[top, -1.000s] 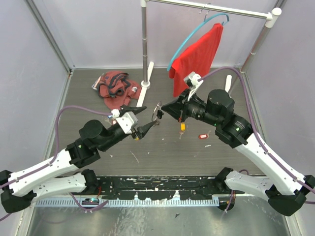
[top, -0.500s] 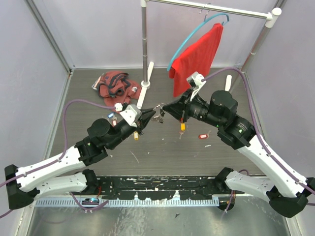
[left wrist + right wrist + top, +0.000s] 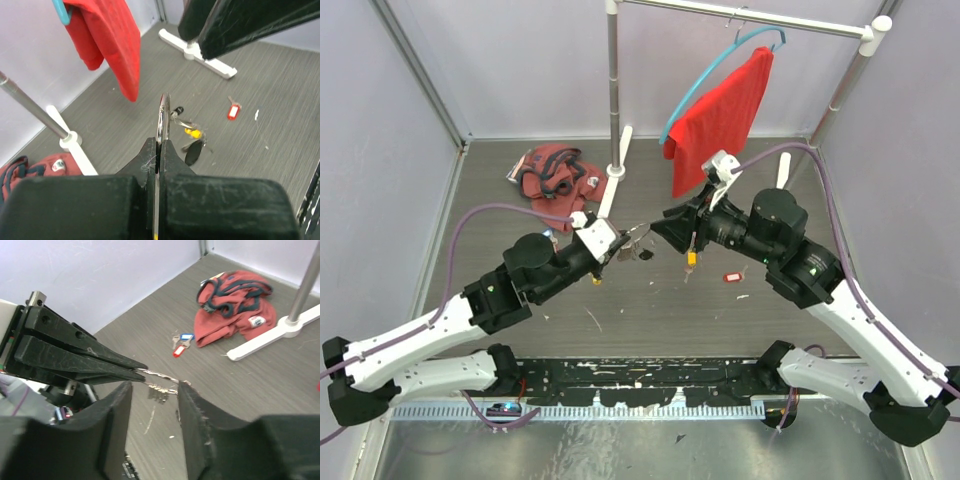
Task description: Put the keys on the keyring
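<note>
My left gripper (image 3: 628,239) (image 3: 160,143) is shut on the keyring (image 3: 163,114), a thin silver ring seen edge-on above its tips and held over the table. In the right wrist view the keyring (image 3: 161,374) reaches from the left fingers to my right gripper (image 3: 154,386) (image 3: 665,226), which is open, with one fingertip (image 3: 183,386) at the ring's end. Small silver keys (image 3: 161,393) hang under it. A yellow-tagged key (image 3: 692,258) (image 3: 192,133) and a black tag (image 3: 192,152) show just beyond the ring. A red-tagged key (image 3: 730,277) (image 3: 233,111) lies on the table.
Red- and blue-tagged keys (image 3: 182,343) lie near a crumpled reddish garment (image 3: 556,172) (image 3: 235,299). A clothes rack pole (image 3: 612,90) on a white foot stands behind, and a red cloth (image 3: 722,112) hangs from a blue hanger. Walls close off both sides.
My left gripper has moved right and closed on the keyring. The right gripper, shut on the ring a moment ago, has opened and let it go.
</note>
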You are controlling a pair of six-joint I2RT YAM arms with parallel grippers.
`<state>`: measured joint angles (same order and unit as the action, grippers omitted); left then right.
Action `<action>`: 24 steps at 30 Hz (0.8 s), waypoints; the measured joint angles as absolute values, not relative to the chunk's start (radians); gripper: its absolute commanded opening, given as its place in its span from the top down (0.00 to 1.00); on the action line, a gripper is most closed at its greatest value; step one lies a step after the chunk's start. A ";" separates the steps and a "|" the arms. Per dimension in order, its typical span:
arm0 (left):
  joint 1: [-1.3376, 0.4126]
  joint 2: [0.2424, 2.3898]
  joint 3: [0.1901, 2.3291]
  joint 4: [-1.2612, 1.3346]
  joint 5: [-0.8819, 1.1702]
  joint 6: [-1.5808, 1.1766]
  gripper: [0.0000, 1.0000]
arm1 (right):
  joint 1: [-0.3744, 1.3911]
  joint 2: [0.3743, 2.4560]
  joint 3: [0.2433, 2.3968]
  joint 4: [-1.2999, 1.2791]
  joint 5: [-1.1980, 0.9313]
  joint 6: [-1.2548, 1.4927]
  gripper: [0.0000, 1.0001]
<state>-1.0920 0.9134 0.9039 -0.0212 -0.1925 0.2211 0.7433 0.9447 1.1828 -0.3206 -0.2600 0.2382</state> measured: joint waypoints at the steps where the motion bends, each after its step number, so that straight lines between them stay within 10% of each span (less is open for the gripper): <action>1: -1.092 0.913 0.916 -0.053 -0.192 0.225 1.00 | 0.743 0.939 1.183 -0.324 -0.252 0.229 0.42; 10: -1.092 1.021 1.087 -0.362 -0.250 0.163 1.00 | 0.744 0.857 1.179 -0.355 -0.030 0.144 0.05; 24: -1.092 1.257 1.040 -0.398 -0.110 -0.141 1.00 | 0.744 0.772 1.114 -0.463 0.490 0.171 0.00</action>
<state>-1.0920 1.2568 1.0405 -0.3981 -0.1101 -0.1410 0.7444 0.7715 1.1145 -0.4629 0.4896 0.1715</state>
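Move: My right hand, half open beside the ring, has the yellow key about 12 cm ahead and 10 cm to its right, some 36 cm below. The dark key lies 5 cm beyond that and 2 cm farther right; the red key lies 6 cm ahead of my right hand and 20 cm right. My left hand, pinching the ring, is over bare table some 31 cm down, 2 cm back and 3 cm right; a yellow tag lies about 5 cm ahead and 8 cm left of that hand. I open my right fingers from half to fully wide and swing that hand clear of the ring, about 14 cm right and a little forward, turning it some 40 degrees clockwise towards the loose yellow key. My left hand keeps its pinch on the ring and, slowly at first, carries it down about 14 cm towards the bare table, tipping its fingers downward. ##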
